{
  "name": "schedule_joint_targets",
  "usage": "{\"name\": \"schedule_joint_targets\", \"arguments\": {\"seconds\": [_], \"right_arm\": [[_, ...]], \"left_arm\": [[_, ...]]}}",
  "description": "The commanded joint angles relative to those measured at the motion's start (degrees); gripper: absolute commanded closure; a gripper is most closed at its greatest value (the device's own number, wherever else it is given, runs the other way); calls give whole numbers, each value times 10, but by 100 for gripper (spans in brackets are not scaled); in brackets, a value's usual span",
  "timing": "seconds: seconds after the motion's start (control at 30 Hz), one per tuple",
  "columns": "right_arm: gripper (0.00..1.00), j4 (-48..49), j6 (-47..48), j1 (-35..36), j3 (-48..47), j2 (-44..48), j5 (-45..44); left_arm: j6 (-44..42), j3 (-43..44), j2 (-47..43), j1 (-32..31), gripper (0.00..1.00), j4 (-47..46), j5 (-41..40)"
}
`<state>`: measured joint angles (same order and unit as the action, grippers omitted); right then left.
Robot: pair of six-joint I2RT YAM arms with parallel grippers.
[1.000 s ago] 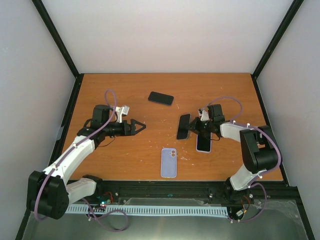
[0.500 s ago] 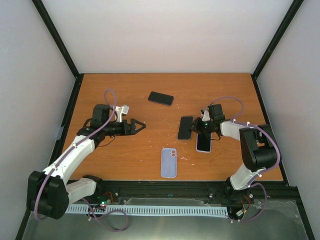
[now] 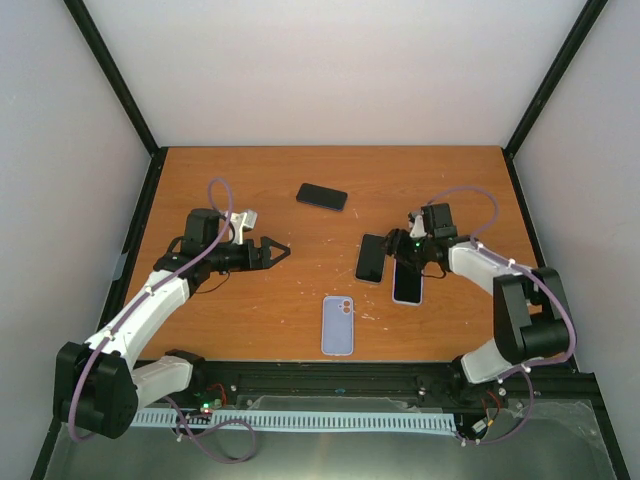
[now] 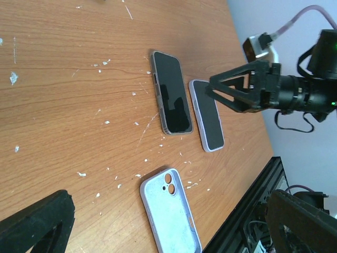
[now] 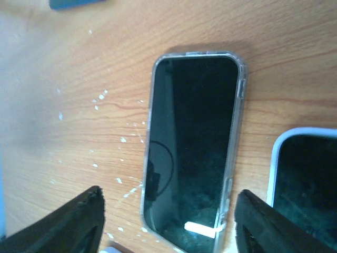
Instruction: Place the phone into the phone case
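Note:
The empty lilac phone case [image 3: 338,325] lies inside-up near the table's front edge, also in the left wrist view [image 4: 171,213]. A dark phone with a clear rim [image 3: 371,257] lies flat, screen up, just behind it. My right gripper [image 3: 398,248] hovers open at this phone's right end; in the right wrist view the phone [image 5: 192,147] lies between the spread fingers [image 5: 79,224] of the gripper [image 5: 168,197], apart from both. My left gripper [image 3: 283,251] stands open at mid-left, holding nothing, its jaws [image 4: 168,224] wide apart.
A second phone in a lilac case [image 3: 407,285] lies screen up right beside the dark one. A black phone [image 3: 321,196] lies further back at the middle. White specks dot the wooden table [image 3: 250,310]. Black frame posts edge the table.
My right gripper has opened and let go of the dark phone, which went from tilted on its edge to flat on the table. The left arm has not moved.

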<state>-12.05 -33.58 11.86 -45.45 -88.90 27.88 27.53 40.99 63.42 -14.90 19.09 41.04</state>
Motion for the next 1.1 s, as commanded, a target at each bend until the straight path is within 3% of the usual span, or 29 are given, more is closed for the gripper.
{"name": "schedule_joint_targets", "arguments": {"seconds": [0.0, 0.1, 0.2, 0.43, 0.6, 0.8, 1.07], "right_arm": [[29, -25, -9, 0, 19, 59, -13], [20, -35, -15, 6, 39, 102, -20], [2, -53, -21, 16, 55, 144, -36], [0, -79, -33, 71, 89, 224, -73], [0, -47, -11, 81, 102, 242, -94], [0, 49, 32, 83, 51, 161, -89], [1, 117, 98, 82, -105, -39, -98]], "left_arm": [[7, 22, 0, -1, 1, 4, -13], [12, 20, 4, -1, 1, 7, -20], [17, 20, 7, -2, 1, 10, -28], [30, 9, 6, -2, 1, 9, -69], [44, 1, 11, -1, 0, -13, -118], [61, 2, 7, -1, 1, -49, -140], [72, 5, 9, 5, 0, -63, -153]]}}
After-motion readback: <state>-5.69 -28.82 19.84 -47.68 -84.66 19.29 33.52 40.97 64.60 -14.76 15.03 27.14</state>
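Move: For the right hand, the uncased black phone at the far side lies about 15 cm ahead, 18 cm to the left and 5 cm below. Nearer, the clear-cased phone is some 3 cm back and 5 cm left of the hand, and the lilac-cased phone about 9 cm back and 5 cm right. From the left hand, the uncased phone is roughly 22 cm ahead, 9 cm right and 15 cm lower. Up and back first, then sharply forward: the right hand rises about 5 cm clear of the cased phones while drawing back some 6 cm and spreading its fingers fully. It then sweeps forward and left past its starting place towards the uncased far phone, fingers tipping up. The left hand, still open, eases forward and left about 5 cm, turning counter-clockwise. ##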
